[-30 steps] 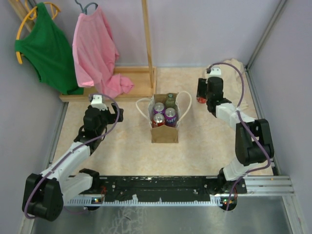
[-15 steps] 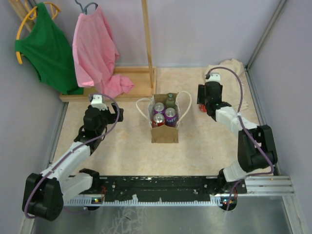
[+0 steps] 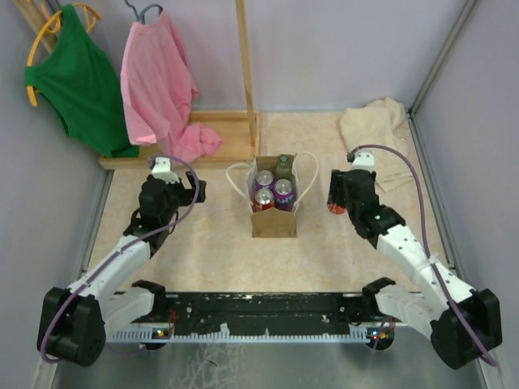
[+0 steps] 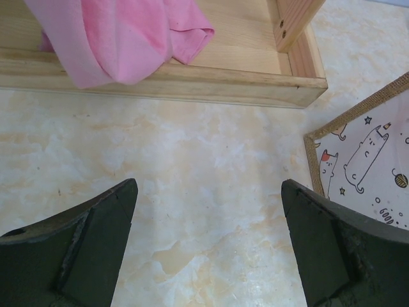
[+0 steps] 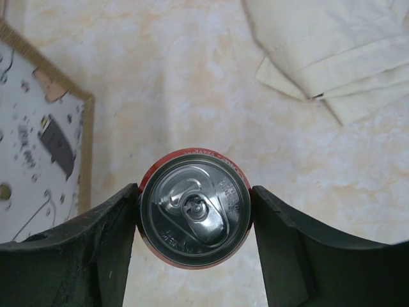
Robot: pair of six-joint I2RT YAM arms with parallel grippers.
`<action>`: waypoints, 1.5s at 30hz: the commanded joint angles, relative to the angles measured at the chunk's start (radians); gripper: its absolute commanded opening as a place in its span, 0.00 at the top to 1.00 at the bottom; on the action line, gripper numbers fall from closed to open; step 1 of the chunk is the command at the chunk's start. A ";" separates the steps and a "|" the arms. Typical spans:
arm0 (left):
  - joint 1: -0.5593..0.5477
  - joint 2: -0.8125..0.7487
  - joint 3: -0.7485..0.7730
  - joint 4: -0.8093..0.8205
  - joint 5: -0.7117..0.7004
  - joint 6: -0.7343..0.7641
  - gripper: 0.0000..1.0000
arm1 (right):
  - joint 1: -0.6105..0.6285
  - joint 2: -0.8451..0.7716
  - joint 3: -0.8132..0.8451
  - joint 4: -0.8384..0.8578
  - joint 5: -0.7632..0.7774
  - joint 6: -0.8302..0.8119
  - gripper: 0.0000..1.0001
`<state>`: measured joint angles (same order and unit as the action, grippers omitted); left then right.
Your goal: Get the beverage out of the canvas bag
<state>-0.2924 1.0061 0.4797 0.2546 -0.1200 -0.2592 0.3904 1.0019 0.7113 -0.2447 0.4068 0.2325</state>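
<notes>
The tan canvas bag (image 3: 274, 220) with white rope handles stands at the table's middle, holding several purple and red beverage cans (image 3: 282, 191) with silver tops. My right gripper (image 3: 335, 203) is to the right of the bag, shut on a red beverage can (image 5: 195, 208). The can is upright, with a finger pressing each side. The bag's patterned wall (image 5: 38, 147) shows at the left of the right wrist view. My left gripper (image 4: 208, 192) hangs open over bare table to the left of the bag (image 4: 358, 160), nothing between its fingers.
A wooden rack base (image 3: 219, 138) with a pink shirt (image 3: 158, 81) draped on it stands behind the left arm, beside a green shirt (image 3: 77, 81). A folded beige cloth (image 3: 373, 126) lies at the back right corner. Metal rails run along the table's sides.
My right arm has drawn back from the far right toward the near side with the red can in its grip, uncovering the beige cloth. The left arm has not moved.
</notes>
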 commanded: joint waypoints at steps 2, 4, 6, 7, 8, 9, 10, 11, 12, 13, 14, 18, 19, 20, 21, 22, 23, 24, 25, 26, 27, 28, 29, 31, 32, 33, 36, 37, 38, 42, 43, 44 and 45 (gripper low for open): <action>-0.005 -0.009 0.025 0.023 0.013 -0.014 0.00 | 0.139 -0.114 -0.022 -0.073 0.045 0.098 1.00; -0.005 -0.010 0.025 0.023 0.017 -0.019 0.00 | 0.202 -0.127 -0.041 -0.100 0.074 0.133 1.00; -0.006 -0.011 0.026 0.023 0.027 -0.024 0.00 | 0.258 -0.139 -0.076 -0.106 0.117 0.166 1.00; -0.006 -0.010 0.027 0.024 0.029 -0.028 0.00 | 0.276 -0.142 -0.089 -0.110 0.122 0.187 1.00; -0.006 -0.010 0.028 0.025 0.032 -0.029 0.00 | 0.282 -0.145 -0.099 -0.118 0.122 0.206 1.00; -0.007 -0.011 0.029 0.025 0.034 -0.029 0.00 | 0.293 -0.149 -0.106 -0.130 0.121 0.223 1.00; -0.007 -0.012 0.028 0.025 0.033 -0.029 0.00 | 0.303 -0.155 -0.112 -0.139 0.122 0.237 1.00; -0.007 -0.011 0.028 0.023 0.032 -0.027 0.00 | 0.313 -0.160 -0.116 -0.149 0.125 0.245 1.00; -0.006 -0.011 0.028 0.023 0.029 -0.026 0.00 | 0.325 -0.163 -0.120 -0.161 0.127 0.255 1.00; -0.006 -0.011 0.028 0.022 0.027 -0.026 0.00 | 0.335 -0.166 -0.120 -0.177 0.128 0.263 1.00; -0.006 -0.012 0.028 0.021 0.025 -0.026 0.00 | 0.347 -0.164 -0.121 -0.193 0.128 0.269 1.00; -0.007 -0.009 0.027 0.021 0.020 -0.026 0.00 | 0.368 -0.156 -0.120 -0.243 0.138 0.288 1.00; -0.007 -0.009 0.027 0.021 0.020 -0.026 0.00 | 0.369 -0.155 -0.123 -0.247 0.138 0.292 1.00; -0.007 -0.008 0.027 0.021 0.018 -0.026 0.00 | 0.369 -0.157 -0.127 -0.249 0.138 0.293 1.00; -0.007 -0.009 0.027 0.020 0.017 -0.026 0.00 | 0.369 -0.157 -0.129 -0.250 0.140 0.297 0.92; -0.007 -0.010 0.027 0.020 0.016 -0.026 0.00 | 0.369 -0.157 -0.132 -0.248 0.143 0.298 0.83; -0.007 -0.010 0.027 0.021 0.017 -0.027 0.00 | 0.370 -0.156 -0.136 -0.246 0.143 0.299 0.76; -0.007 -0.011 0.027 0.021 0.016 -0.027 0.00 | 0.370 -0.155 -0.138 -0.245 0.144 0.300 0.66; -0.007 -0.012 0.028 0.020 0.015 -0.025 0.00 | 0.370 -0.155 -0.140 -0.244 0.143 0.302 0.53; -0.007 -0.011 0.029 0.018 0.016 -0.025 0.00 | 0.370 -0.154 -0.140 -0.243 0.143 0.302 0.40; -0.007 -0.011 0.031 0.015 0.015 -0.025 0.00 | 0.372 -0.152 -0.142 -0.242 0.143 0.304 0.29; -0.006 -0.011 0.032 0.013 0.014 -0.024 0.00 | 0.373 -0.152 -0.143 -0.242 0.146 0.304 0.16; -0.006 -0.013 0.033 0.012 0.014 -0.025 0.00 | 0.376 -0.154 -0.143 -0.239 0.151 0.303 0.05; -0.006 -0.014 0.033 0.012 0.015 -0.024 0.00 | 0.378 -0.156 -0.139 -0.238 0.159 0.303 0.01; -0.007 -0.013 0.033 0.012 0.013 -0.025 0.00 | 0.380 -0.157 -0.137 -0.236 0.162 0.301 0.01; -0.006 -0.013 0.033 0.012 0.013 -0.026 0.00 | 0.381 -0.159 -0.134 -0.234 0.165 0.298 0.01; -0.007 -0.014 0.033 0.011 0.011 -0.026 0.00 | 0.384 -0.164 -0.118 -0.230 0.178 0.288 0.01; -0.007 -0.014 0.033 0.011 0.010 -0.026 0.00 | 0.385 -0.167 -0.111 -0.230 0.186 0.282 0.01; -0.007 -0.013 0.033 0.011 0.010 -0.026 0.00 | 0.386 -0.172 -0.095 -0.228 0.194 0.276 0.01; -0.007 -0.012 0.033 0.010 0.006 -0.023 0.00 | 0.387 -0.196 -0.013 -0.218 0.246 0.214 0.01; -0.007 -0.014 0.033 0.009 0.005 -0.024 0.00 | 0.387 -0.199 0.014 -0.215 0.263 0.197 0.01; -0.007 -0.014 0.034 0.009 0.004 -0.024 0.00 | 0.387 -0.200 0.042 -0.205 0.278 0.176 0.01; -0.007 -0.015 0.032 0.011 0.004 -0.026 0.00 | 0.387 -0.199 0.066 -0.198 0.285 0.156 0.01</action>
<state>-0.2928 1.0058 0.4797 0.2535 -0.1055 -0.2768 0.7666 0.8352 0.6334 -0.5167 0.5934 0.4706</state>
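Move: The right gripper already holds the red can in the air. The set-down spot, bare table just right of the bag's near end, lies about 9 cm back, 5 cm left and roughly 14 cm below that hand. From the same hand, the canvas bag's middle is about 4 cm ahead and 24 cm left, and the cream cloth some 27 cm ahead and 16 cm right. From the left gripper, the set-down spot is about 51 cm right and 11 cm back. Draw the right gripper back about 9 cm, swinging it some 5 cm left towards the bag's near end while sinking 6 cm onto the clear table. Tip the fingers about 10 degrees further down and turn them slightly counter-clockwise. Hold still, open wide to release the can, then rise straight off it some 3.5 cm, easing slightly forward. ##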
